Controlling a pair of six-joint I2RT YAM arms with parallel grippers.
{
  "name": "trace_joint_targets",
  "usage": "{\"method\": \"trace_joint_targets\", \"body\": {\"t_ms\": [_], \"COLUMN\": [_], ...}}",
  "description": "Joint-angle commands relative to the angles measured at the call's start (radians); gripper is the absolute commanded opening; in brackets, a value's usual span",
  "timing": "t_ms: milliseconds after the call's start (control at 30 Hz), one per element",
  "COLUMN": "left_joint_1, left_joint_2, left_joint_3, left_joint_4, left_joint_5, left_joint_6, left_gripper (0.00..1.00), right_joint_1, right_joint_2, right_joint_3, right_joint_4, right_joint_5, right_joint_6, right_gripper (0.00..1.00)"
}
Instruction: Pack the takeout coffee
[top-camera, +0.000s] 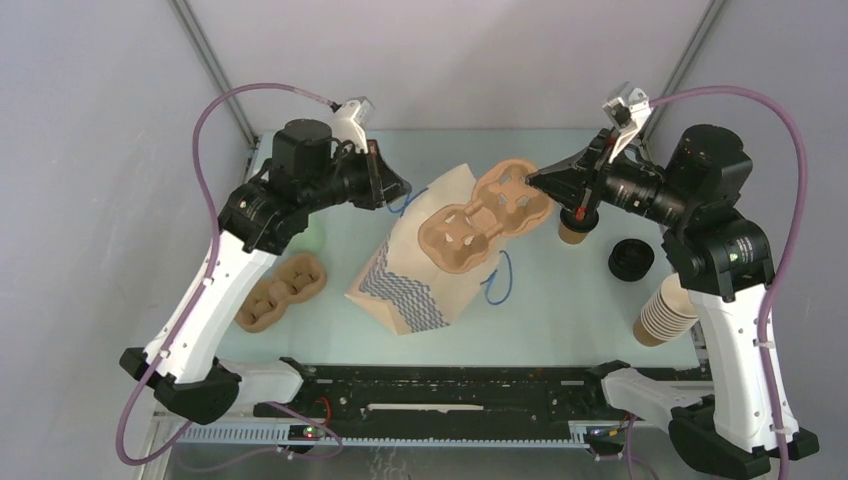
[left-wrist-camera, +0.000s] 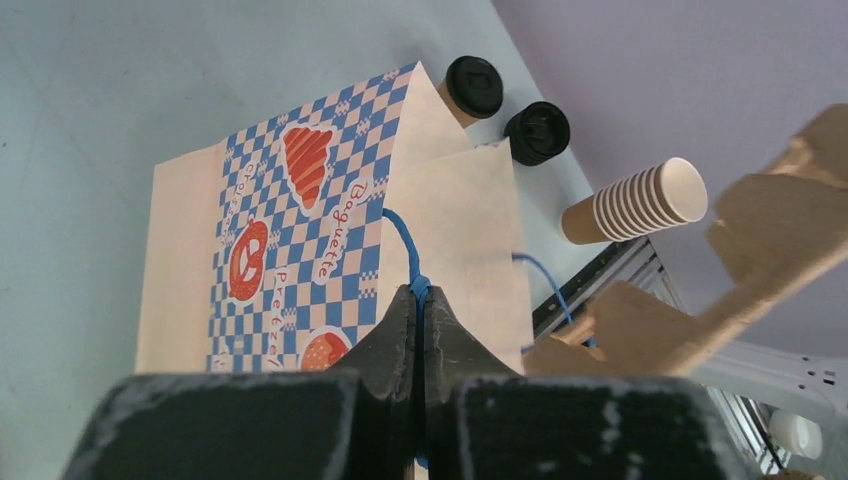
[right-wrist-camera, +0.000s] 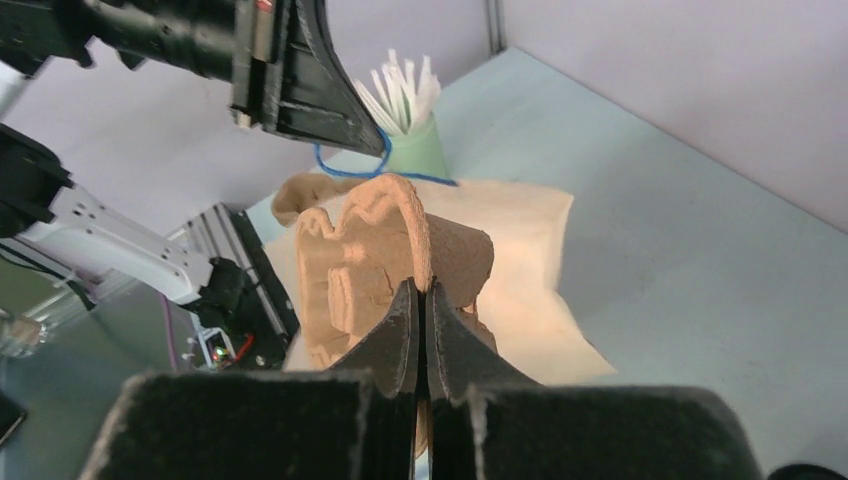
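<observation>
The takeout coffee (top-camera: 573, 231), a tan cup with a black lid (left-wrist-camera: 473, 86), stands on the table just under my right arm. The checkered paper bag (top-camera: 420, 270) is held up by its handle over mid-table. My left gripper (top-camera: 404, 188) is shut on the bag's blue string handle (left-wrist-camera: 404, 243), its fingertips (left-wrist-camera: 421, 291) pressed together on the cord. My right gripper (top-camera: 533, 179) is shut on the rim of a brown pulp cup carrier (top-camera: 483, 215), which hangs over the bag's open end (right-wrist-camera: 372, 250). Neither gripper touches the coffee.
A loose black lid (top-camera: 631, 259) and a stack of lidless tan cups (top-camera: 664, 311) sit at the right. A second pulp carrier (top-camera: 282, 290) lies at the left. A pale green cup of white sticks (right-wrist-camera: 414, 140) stands behind the left arm.
</observation>
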Motion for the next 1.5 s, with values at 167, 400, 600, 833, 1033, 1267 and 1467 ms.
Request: {"method": "trace_joint_targets", "body": {"t_ms": [167, 400, 600, 833, 1033, 1267, 1467], "left_joint_1": [-0.046, -0.060, -0.065, -0.083, -0.132, -0.157, -0.158], "left_joint_2": [-0.071, -0.098, -0.140, -0.128, -0.124, -0.129, -0.153], "left_joint_3": [-0.104, -0.143, -0.251, -0.292, -0.232, -0.243, -0.310], "left_joint_4": [0.211, 0.302, 0.447, 0.441, 0.338, 0.293, 0.333], "left_joint_5": [0.038, 0.053, 0.023, 0.002, -0.126, -0.212, -0.213], "left_joint_6": [-0.125, -0.230, -0.412, -0.530, -0.564, -0.610, -0.648], "left_gripper": [0.00, 0.00, 0.00, 0.00, 0.00, 0.00, 0.00], "right_joint_1": [0.178, 0.418, 0.545, 0.611, 0.644, 0.717, 0.812], "right_joint_2": [-0.051, -0.062, -0.103, -0.073, 0.002, 0.062, 0.120], "right_joint_3": [-0.096, -0.179, -0.296, -0.300, -0.225, -0.123, -0.129], "right_joint_4": [-0.135, -0.053, 0.087, 0.149, 0.039, -0.099, -0.049], "right_joint_5": [0.256, 0.611, 0.915, 1.089, 1.219, 1.327, 1.287], "right_joint_6": [-0.196, -0.153, -0.019, 0.130, 0.079, 0.014, 0.003], "right_gripper": [0.00, 0.00, 0.00, 0.00, 0.00, 0.00, 0.00]}}
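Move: The right gripper holds the cup tray, with the tilted bag's open mouth about 10 cm to its left, roughly 1 cm ahead and 14 cm below. The free blue handle hangs some 5 cm left, 4 cm back and 16 cm below; the nearer lidded cup stands about 18 cm ahead, 15 cm right and 42 cm down. From the left gripper, already pinching the other handle, the mouth lies about 8 cm right, 4 cm back and 5 cm below. Lower the right gripper about 10 cm and ease it some 3 cm left, bringing the tray's free end down into the bag's mouth; then carry it forward a little while swinging the wrist clockwise about 30 degrees and dipping its left side. Keep the left fingers shut on the handle, drawing it about 4 cm right towards the tray and tilting that wrist some 25 degrees, left side down. ##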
